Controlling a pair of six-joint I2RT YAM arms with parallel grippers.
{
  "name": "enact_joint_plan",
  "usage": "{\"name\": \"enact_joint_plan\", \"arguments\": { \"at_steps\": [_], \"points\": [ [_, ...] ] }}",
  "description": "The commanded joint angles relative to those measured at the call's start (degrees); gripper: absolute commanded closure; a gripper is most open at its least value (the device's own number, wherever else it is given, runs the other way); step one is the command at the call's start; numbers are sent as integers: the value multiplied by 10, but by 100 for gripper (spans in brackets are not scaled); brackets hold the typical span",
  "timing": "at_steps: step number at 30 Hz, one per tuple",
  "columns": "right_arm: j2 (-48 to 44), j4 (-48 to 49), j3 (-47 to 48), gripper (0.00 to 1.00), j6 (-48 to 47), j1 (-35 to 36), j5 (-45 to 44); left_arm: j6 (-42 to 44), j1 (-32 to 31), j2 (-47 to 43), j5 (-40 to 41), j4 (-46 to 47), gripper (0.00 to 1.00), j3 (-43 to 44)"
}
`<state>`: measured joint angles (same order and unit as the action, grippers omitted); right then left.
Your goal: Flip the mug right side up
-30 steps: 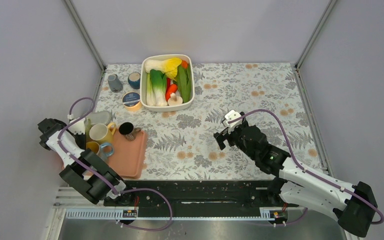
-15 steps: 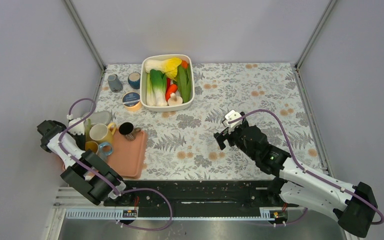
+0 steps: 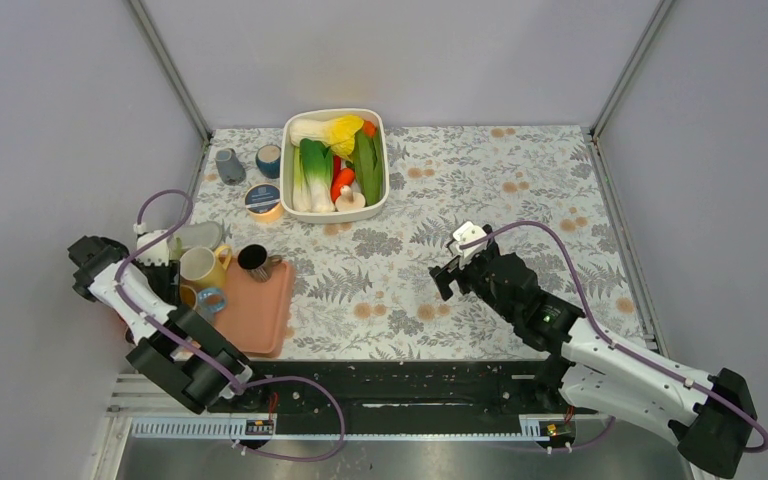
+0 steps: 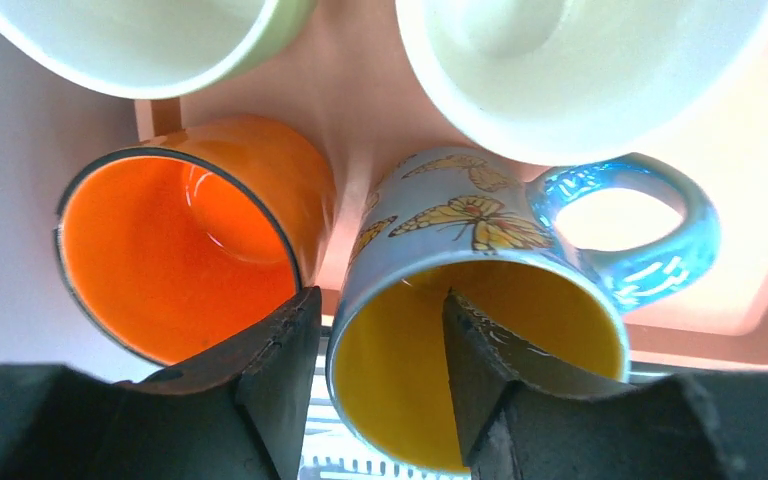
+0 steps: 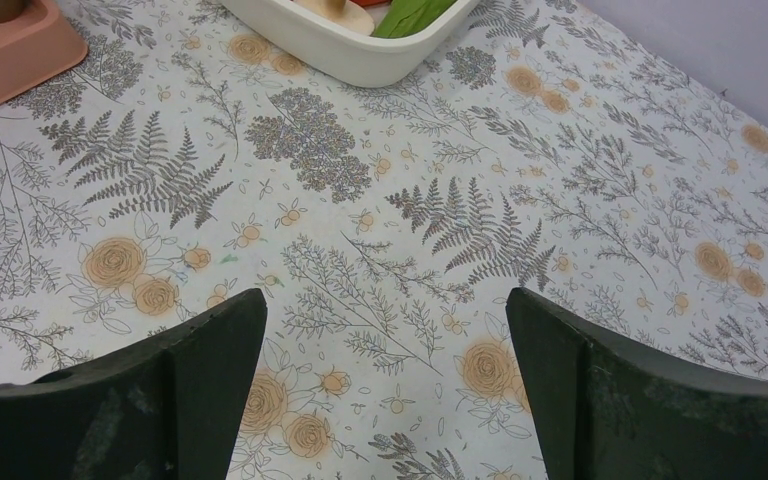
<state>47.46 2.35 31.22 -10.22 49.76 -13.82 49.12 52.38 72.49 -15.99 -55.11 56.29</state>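
The mug [image 4: 460,215] has butterflies on a pale wall, a yellow inside and a blue handle. It stands mouth up on the pink tray [image 4: 360,90], and shows as the blue-handled mug [image 3: 205,297] in the top view. My left gripper [image 4: 378,295] is open and straddles the mug's near wall. One finger is inside the mug and the other outside, each with a gap to the wall. From above, the left gripper [image 3: 172,275] hangs over the tray's left end. My right gripper [image 5: 385,295] is open and empty over the floral cloth, mid-table [image 3: 440,275].
An orange mug [image 4: 185,250], a cream mug [image 4: 570,70] and a greenish mug [image 4: 140,40] crowd round it. A black cup [image 3: 252,257] also stands on the tray [image 3: 265,310]. Behind are a white dish of vegetables [image 3: 335,165] and small cups [image 3: 230,165]. The left wall is close.
My left gripper's jaws have opened, letting go of the mug's wall, and the wrist has shifted slightly left. The right arm has barely moved.
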Motion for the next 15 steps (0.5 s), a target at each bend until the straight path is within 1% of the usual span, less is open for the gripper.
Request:
{"name": "enact_joint_plan", "arguments": {
  "at_steps": [1,6,8,10,12,14,15],
  "points": [
    [-14,33,-7,1,2,-3,14,15,-2,-27,-44,-54,48,57],
    [-16,44,-15,1,15,-3,11,7,-28,-56,-75,-125,47,108],
    [-13,40,-12,1,25,-2,-4,-13,-44,-64,-86,-138,46,135],
    [-10,25,-3,1,42,-3,-25,-56,-68,-65,-89,-142,46,156],
    [-7,17,-2,1,60,-3,-42,-103,-111,-63,-73,-132,45,171],
    [0,17,-3,0,72,-3,-56,-160,-172,-55,-39,-108,43,188],
    [4,16,0,1,76,-3,-63,-188,-208,-48,-20,-93,41,197]
  ]
}}
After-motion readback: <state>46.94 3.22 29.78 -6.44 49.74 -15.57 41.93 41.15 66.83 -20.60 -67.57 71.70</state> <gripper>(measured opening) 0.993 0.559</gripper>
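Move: The left gripper's half-open fingers straddle the forward-left rim of the blue mug, whose middle is about 3 cm right, 2 cm back and 5 cm below. The cream mug stands some 7 cm ahead and 6 cm right, the orange mug 7 cm left, level. The upturned grey mug is roughly 31 cm ahead, 12 cm right, with the peach tub about 24 cm ahead, 20 cm right. From the right gripper, the grey mug lies about 23 cm ahead, 53 cm left. Lift the left gripper clear of the blue mug's rim, leaving the fingers about half open. Go almost straight up at first, then gather speed and swing rightward and forward as it climbs, about 9 cm up, 5 cm right and 4 cm forward in all, away from the blue mug, while the wrist tips the fingertips slightly outward and turns a little clockwise. ##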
